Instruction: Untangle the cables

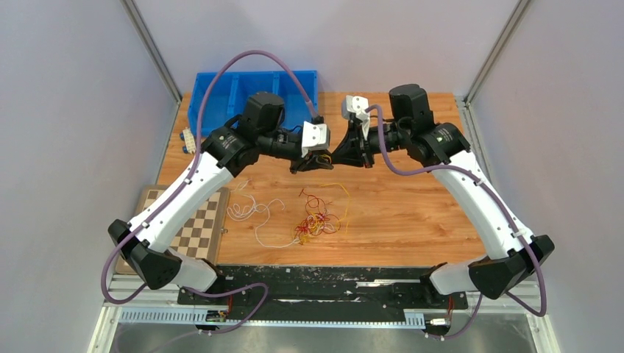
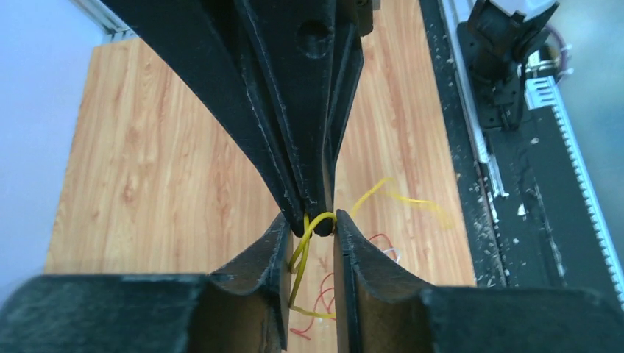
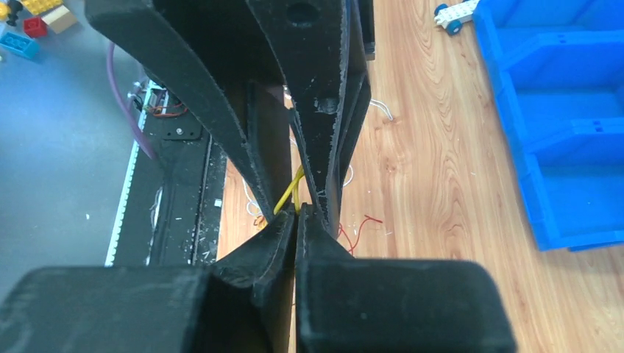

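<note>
The cables lie mid-table: a red and yellow tangle (image 1: 316,222) and loose white loops (image 1: 250,209) to its left. Both grippers meet in the air above them. My right gripper (image 3: 298,209) is shut on a yellow cable (image 3: 288,195). That yellow cable (image 2: 303,254) loops over the right fingertips and hangs down between the jaws of my left gripper (image 2: 313,219). The left jaws stand narrowly apart on either side of the right tips, with the cable loose in the gap. In the top view, left gripper (image 1: 324,160) and right gripper (image 1: 337,157) are tip to tip.
A blue compartment bin (image 1: 221,95) stands at the back left. A chessboard (image 1: 195,232) lies at the front left under the left arm. The black mounting rail (image 1: 324,283) runs along the near edge. Small toy bricks (image 3: 33,22) lie off the table.
</note>
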### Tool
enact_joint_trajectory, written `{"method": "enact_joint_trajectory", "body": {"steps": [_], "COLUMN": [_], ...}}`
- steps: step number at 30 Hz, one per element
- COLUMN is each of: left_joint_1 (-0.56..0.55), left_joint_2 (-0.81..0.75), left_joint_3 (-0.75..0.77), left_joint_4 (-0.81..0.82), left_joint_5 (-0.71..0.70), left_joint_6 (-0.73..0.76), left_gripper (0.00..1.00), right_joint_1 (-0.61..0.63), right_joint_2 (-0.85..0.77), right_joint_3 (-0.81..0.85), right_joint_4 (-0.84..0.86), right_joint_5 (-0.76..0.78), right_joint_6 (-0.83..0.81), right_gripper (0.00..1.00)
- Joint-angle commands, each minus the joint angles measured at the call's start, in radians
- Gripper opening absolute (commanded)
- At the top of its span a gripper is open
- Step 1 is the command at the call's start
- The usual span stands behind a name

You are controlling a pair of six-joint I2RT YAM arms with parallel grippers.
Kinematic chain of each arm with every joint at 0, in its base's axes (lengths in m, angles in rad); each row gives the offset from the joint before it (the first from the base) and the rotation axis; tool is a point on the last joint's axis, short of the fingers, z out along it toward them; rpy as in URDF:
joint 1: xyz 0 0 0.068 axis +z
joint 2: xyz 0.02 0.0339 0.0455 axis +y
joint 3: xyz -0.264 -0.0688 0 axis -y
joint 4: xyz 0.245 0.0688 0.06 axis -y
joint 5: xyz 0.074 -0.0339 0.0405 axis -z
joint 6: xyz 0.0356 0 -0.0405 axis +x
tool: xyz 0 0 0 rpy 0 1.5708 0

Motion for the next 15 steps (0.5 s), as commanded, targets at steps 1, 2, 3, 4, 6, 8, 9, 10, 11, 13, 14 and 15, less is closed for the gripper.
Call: {"method": "enact_joint_trajectory", "body": {"steps": [1, 2, 3, 4, 6, 8, 9, 10, 11, 13, 14, 15], "left_joint_1": [-0.004, -0.002, 0.001, 0.009, 0.041, 0.084, 0.118, 0.135, 0.179, 0.262, 0.298, 0.361], "left_joint_2": [-0.062, -0.07, -0.084, -0.091, -0.111, -0.113, -0.114, -0.116, -0.116, -0.11, -0.097, -0.083], "left_joint_3": [-0.023, -0.027, -0.037, -0.042, -0.051, -0.053, -0.051, -0.049, -0.045, -0.03, -0.011, 0.002], "left_joint_4": [-0.061, -0.07, -0.092, -0.102, -0.136, -0.161, -0.168, -0.175, -0.173, -0.135, -0.073, -0.039], "left_joint_5": [-0.063, -0.074, -0.093, -0.101, -0.107, -0.107, -0.11, -0.11, -0.107, -0.096, -0.099, -0.131], "left_joint_6": [0.12, 0.131, 0.15, 0.156, 0.16, 0.158, 0.161, 0.161, 0.152, 0.1, 0.065, -0.009], "left_gripper": [0.16, 0.12, 0.05, 0.02, 0.0, 0.0, 0.0, 0.0, 0.0, 0.0, 0.0, 0.0], "right_joint_1": [0.002, 0.001, -0.001, -0.006, -0.022, -0.05, -0.072, -0.092, -0.114, -0.157, -0.169, -0.183], "right_joint_2": [0.001, -0.003, -0.007, -0.012, -0.02, -0.026, -0.027, -0.029, -0.029, -0.032, -0.032, -0.029], "right_joint_3": [0.027, 0.023, 0.019, 0.018, 0.02, 0.032, 0.04, 0.05, 0.057, 0.059, 0.055, 0.05], "right_joint_4": [0.0, 0.0, 0.0, 0.001, 0.001, 0.001, 0.0, 0.0, 0.0, 0.0, 0.0, 0.001], "right_joint_5": [0.051, 0.075, 0.098, 0.117, 0.147, 0.174, 0.181, 0.182, 0.181, 0.191, 0.201, 0.208], "right_joint_6": [-0.048, -0.051, -0.051, -0.051, -0.043, -0.023, -0.011, -0.001, 0.006, 0.01, 0.013, 0.023], "right_gripper": [0.05, 0.06, 0.08, 0.13, 0.26, 0.5, 0.59, 0.64, 0.71, 0.88, 0.92, 0.94]}}
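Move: The yellow cable is already pinched in the right fingertips and lies between the left hand's half-open fingers, so it is practically at both hand points. From the left hand, the red-white-yellow tangle lies some 35 cm below, about 5 cm back and 3 cm left. The loose white cable is equally low, roughly 20 cm left and 2 cm back; the blue bin is around 29 cm ahead, 15 cm left and 31 cm below. Left pinches the yellow cable and draws it about 8 cm left and forward while right opens, withdrawing forward-right. ##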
